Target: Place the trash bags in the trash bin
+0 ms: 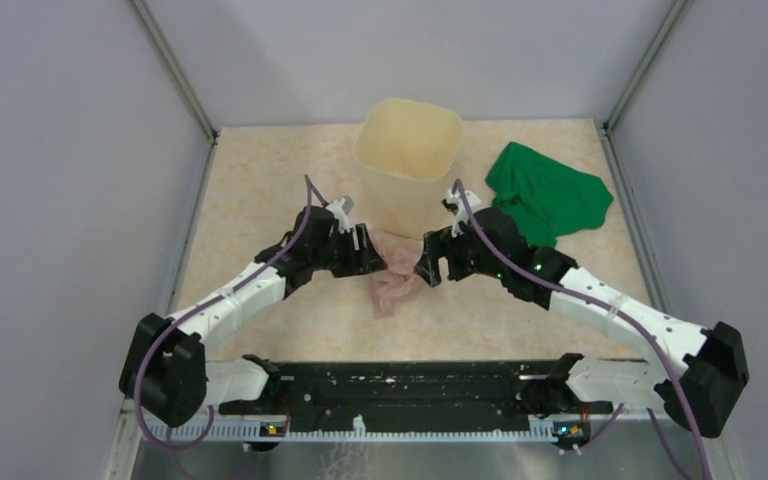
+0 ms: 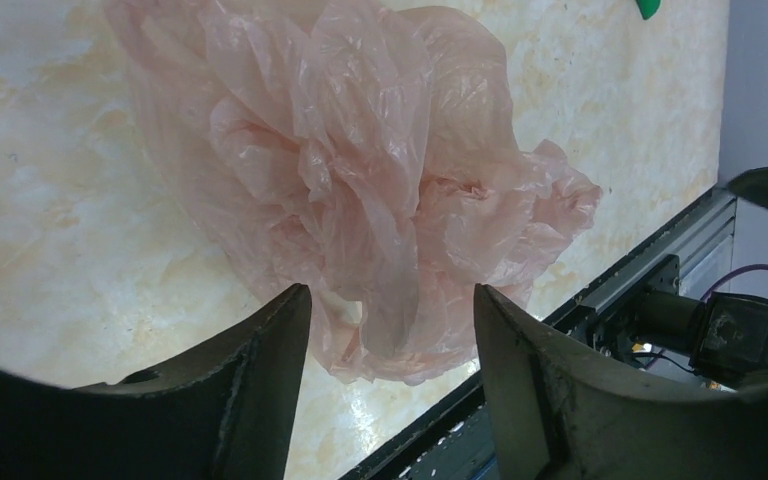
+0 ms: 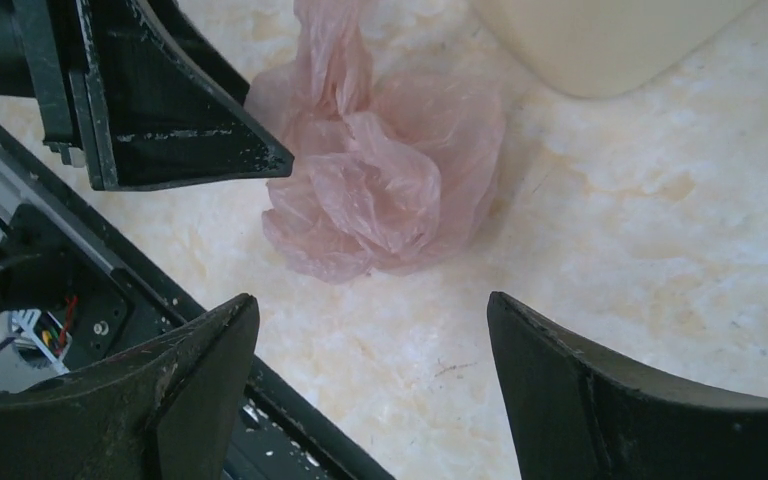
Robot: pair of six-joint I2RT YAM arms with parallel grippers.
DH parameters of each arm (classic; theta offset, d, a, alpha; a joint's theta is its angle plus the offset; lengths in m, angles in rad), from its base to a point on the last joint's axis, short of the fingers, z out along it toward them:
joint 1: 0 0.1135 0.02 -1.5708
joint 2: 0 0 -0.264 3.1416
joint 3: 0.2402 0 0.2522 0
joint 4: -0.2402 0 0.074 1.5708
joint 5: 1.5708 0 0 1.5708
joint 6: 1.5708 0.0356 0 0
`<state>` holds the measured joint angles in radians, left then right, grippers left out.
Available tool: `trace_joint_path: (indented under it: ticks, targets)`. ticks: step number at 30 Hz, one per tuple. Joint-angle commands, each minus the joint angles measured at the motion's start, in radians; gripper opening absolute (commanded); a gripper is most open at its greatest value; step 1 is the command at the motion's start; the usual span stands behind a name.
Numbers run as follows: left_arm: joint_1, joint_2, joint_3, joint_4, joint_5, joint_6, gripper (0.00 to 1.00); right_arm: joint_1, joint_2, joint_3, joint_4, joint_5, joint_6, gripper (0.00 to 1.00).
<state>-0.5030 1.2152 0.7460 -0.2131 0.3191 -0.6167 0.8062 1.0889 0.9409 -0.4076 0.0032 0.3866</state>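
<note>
The crumpled pale-pink trash bag (image 1: 395,278) lies on the table just in front of the cream trash bin (image 1: 408,150), which stands upright. My left gripper (image 1: 377,252) is at the bag's left side. In the left wrist view the bag (image 2: 360,180) fills the middle, and its lower folds reach in between the parted fingers (image 2: 270,380) of the open left gripper (image 2: 392,300) without being pinched. My right gripper (image 1: 427,264) is at the bag's right side. Seen from the right wrist, it (image 3: 372,300) is open over bare table, a little short of the bag (image 3: 380,190).
A green cloth (image 1: 550,195) lies right of the bin. The bin's base (image 3: 600,40) shows at the top of the right wrist view, with a left-arm finger (image 3: 180,130) beside the bag. A black rail (image 1: 410,390) runs along the near edge.
</note>
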Motion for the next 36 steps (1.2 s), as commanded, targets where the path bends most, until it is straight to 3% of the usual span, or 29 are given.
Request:
trace_joint_path:
  ticks: [1,5,11,12,16,18,25,32,36]
  targets:
    - [-0.024,0.047,0.010,0.099,0.017,-0.024,0.65,0.014,0.065,-0.072,0.301,-0.068,0.014,0.84]
    - [-0.031,0.078,0.013,0.114,-0.004,-0.034,0.51,0.017,0.150,-0.110,0.428,-0.061,0.051,0.83]
    - [-0.034,0.082,0.034,0.095,0.011,-0.036,0.14,0.017,0.274,-0.124,0.496,-0.009,0.093,0.73]
    - [-0.034,0.070,0.038,0.085,0.009,-0.032,0.10,0.018,0.288,-0.121,0.497,0.009,0.096,0.67]
    - [-0.034,0.024,0.062,0.029,0.009,-0.013,0.00,0.017,0.314,-0.103,0.456,0.044,0.114,0.15]
    - [-0.033,-0.002,0.081,-0.004,-0.001,0.004,0.00,0.017,0.313,-0.084,0.362,0.121,0.126,0.00]
    - [-0.031,-0.102,0.133,-0.180,-0.149,0.062,0.00,0.008,0.161,-0.046,0.079,0.349,0.140,0.00]
    - [-0.003,-0.173,0.131,-0.242,-0.165,0.078,0.00,-0.004,0.123,0.009,-0.181,0.554,0.172,0.00]
    - [0.023,-0.178,0.135,-0.299,-0.219,0.103,0.00,-0.083,0.088,-0.012,-0.233,0.571,0.186,0.00]
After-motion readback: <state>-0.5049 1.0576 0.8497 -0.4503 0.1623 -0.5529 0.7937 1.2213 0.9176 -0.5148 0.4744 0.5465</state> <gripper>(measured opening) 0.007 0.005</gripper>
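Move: The crumpled pink trash bag lies about 3 cm right, 1 cm back and 3 cm below the left hand; from the right hand it is roughly 3 cm ahead, 6 cm left and 10 cm below. The upright trash bin stands some 17 cm ahead and 6 cm right of the left hand, or 20 cm ahead and 4 cm left of the right. The green cloth is about 19 cm ahead and 25 cm right of the right hand. Both hands sink (right about 10 cm) onto the pink bag, pinch it, then pull apart sideways and up. ##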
